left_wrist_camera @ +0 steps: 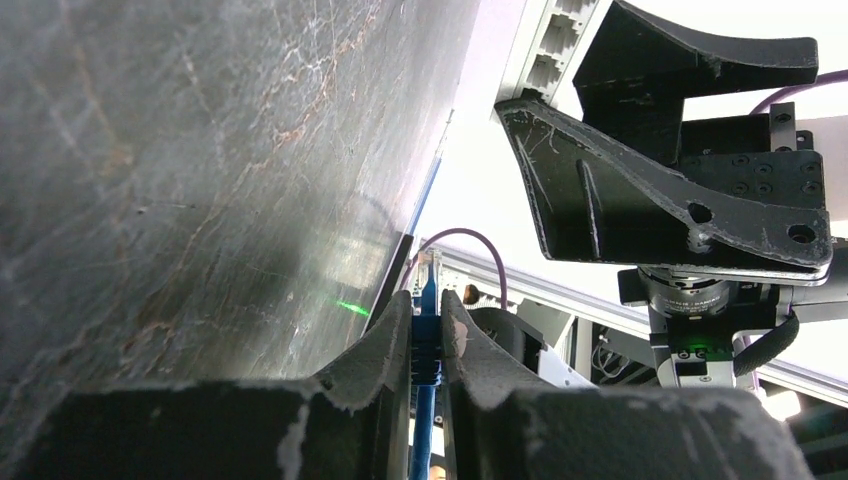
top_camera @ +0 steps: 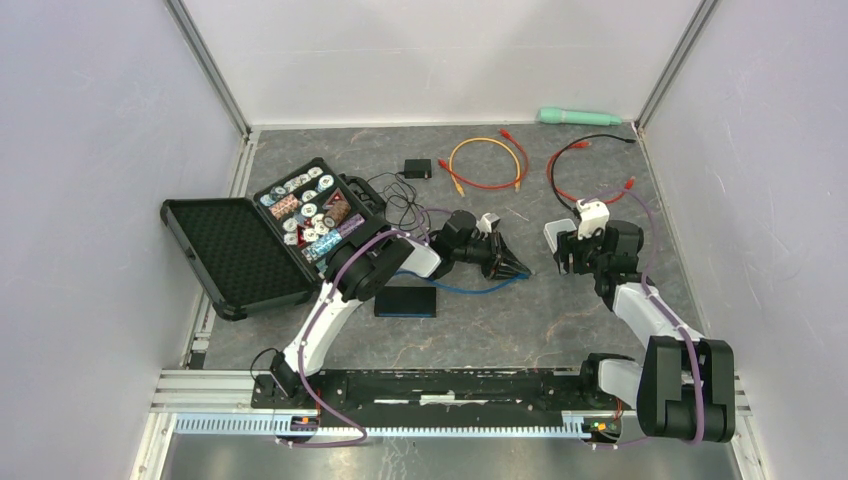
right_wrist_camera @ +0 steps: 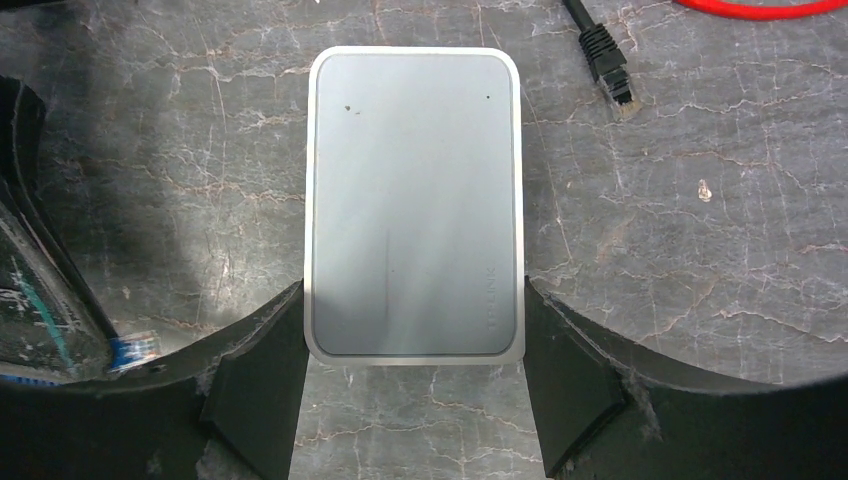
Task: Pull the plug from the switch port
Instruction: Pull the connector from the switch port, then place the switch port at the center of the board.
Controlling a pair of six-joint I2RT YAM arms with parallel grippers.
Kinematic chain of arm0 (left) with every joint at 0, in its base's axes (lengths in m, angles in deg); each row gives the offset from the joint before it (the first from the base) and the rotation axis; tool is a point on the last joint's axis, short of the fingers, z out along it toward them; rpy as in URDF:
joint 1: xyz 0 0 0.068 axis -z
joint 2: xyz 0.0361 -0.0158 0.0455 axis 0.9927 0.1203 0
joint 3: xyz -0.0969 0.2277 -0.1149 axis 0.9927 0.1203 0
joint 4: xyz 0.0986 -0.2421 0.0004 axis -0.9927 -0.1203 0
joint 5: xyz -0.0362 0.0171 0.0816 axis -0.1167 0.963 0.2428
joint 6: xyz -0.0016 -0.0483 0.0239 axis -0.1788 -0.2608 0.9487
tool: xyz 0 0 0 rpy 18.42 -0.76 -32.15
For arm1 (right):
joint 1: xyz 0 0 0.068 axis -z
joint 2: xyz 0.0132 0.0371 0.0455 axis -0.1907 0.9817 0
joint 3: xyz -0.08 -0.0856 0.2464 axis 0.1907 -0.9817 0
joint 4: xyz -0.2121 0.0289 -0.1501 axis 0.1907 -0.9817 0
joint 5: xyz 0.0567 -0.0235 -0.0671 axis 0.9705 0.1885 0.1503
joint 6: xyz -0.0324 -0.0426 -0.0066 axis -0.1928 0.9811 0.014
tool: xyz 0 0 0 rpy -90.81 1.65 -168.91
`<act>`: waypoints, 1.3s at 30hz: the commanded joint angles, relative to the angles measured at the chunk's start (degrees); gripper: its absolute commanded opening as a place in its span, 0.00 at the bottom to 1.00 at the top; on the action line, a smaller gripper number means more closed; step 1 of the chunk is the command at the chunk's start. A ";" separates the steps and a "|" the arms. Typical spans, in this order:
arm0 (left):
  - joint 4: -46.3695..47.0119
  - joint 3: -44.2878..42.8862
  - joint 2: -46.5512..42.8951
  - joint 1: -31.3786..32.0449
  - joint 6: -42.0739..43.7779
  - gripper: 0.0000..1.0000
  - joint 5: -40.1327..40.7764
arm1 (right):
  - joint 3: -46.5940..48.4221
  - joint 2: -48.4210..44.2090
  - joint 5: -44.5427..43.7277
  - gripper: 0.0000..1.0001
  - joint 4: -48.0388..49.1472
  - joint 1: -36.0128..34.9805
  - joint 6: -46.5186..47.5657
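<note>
My left gripper (left_wrist_camera: pixel 427 300) is shut on the ribbed blue plug (left_wrist_camera: pixel 427 345). The plug's clear tip sticks out past the fingertips into open air, apart from the switch. Above it, the white switch shows its row of ports (left_wrist_camera: pixel 560 40). My right gripper (right_wrist_camera: pixel 412 325) is shut on the switch (right_wrist_camera: pixel 415 200), a flat white-grey box pinched by its long sides above the table. In the top view the left gripper (top_camera: pixel 516 266) and right gripper (top_camera: pixel 562 256) face each other mid-table with a small gap between them. The blue cable (top_camera: pixel 470 288) trails back under the left arm.
An open black case (top_camera: pixel 300 215) with several small parts and its foam lid (top_camera: pixel 235 255) lies at the left. A flat black device (top_camera: pixel 406 301) sits near the left arm. Cable loops (top_camera: pixel 487 165), a black-red cable (top_camera: pixel 575 170), a black adapter (top_camera: pixel 417 167) and a green tool (top_camera: pixel 580 116) lie at the back.
</note>
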 commanded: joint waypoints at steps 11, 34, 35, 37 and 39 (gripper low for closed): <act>-31.53 -13.49 -1.55 -2.07 24.92 0.02 -5.55 | 3.48 7.43 0.82 0.01 -0.07 1.92 7.88; -61.31 -40.99 -0.49 -10.96 48.11 0.02 -6.28 | 4.02 8.05 26.05 0.04 -30.68 -2.28 55.97; -61.16 -41.10 -0.73 -11.54 47.98 0.02 -6.44 | 4.41 8.08 26.16 0.04 -31.39 -3.74 56.96; -60.41 -41.19 -1.06 -12.42 47.27 0.02 -7.31 | 6.33 9.26 26.59 0.05 -34.09 -6.93 58.59; -58.90 -41.36 -1.05 -13.25 45.85 0.02 -8.51 | 9.81 11.35 27.52 0.07 -37.24 -9.55 59.97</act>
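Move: The blue cable's plug is already out, held in the left fingers, with the white switch about 7 cm ahead of that hand and 8 cm to its right. The yellow cable loop it moves towards lies some 22 cm ahead, 7 cm left and 7 cm below. The right hand holds the switch, its middle about 4 cm ahead, 2 cm left and 2 cm below; bare table for it lies roughly 6 cm back, 11 cm left and 8 cm down. The blue plug, still pinched in the left fingers, creeps forward, then speeds forward and up towards the yellow loop, about 13 cm out and 8 cm higher, veering a little left while the wrist rolls. The switch, kept in the right hand's grip, first sinks some 3 cm, then sweeps back and left as that hand turns about 55 degrees counter-clockwise. ##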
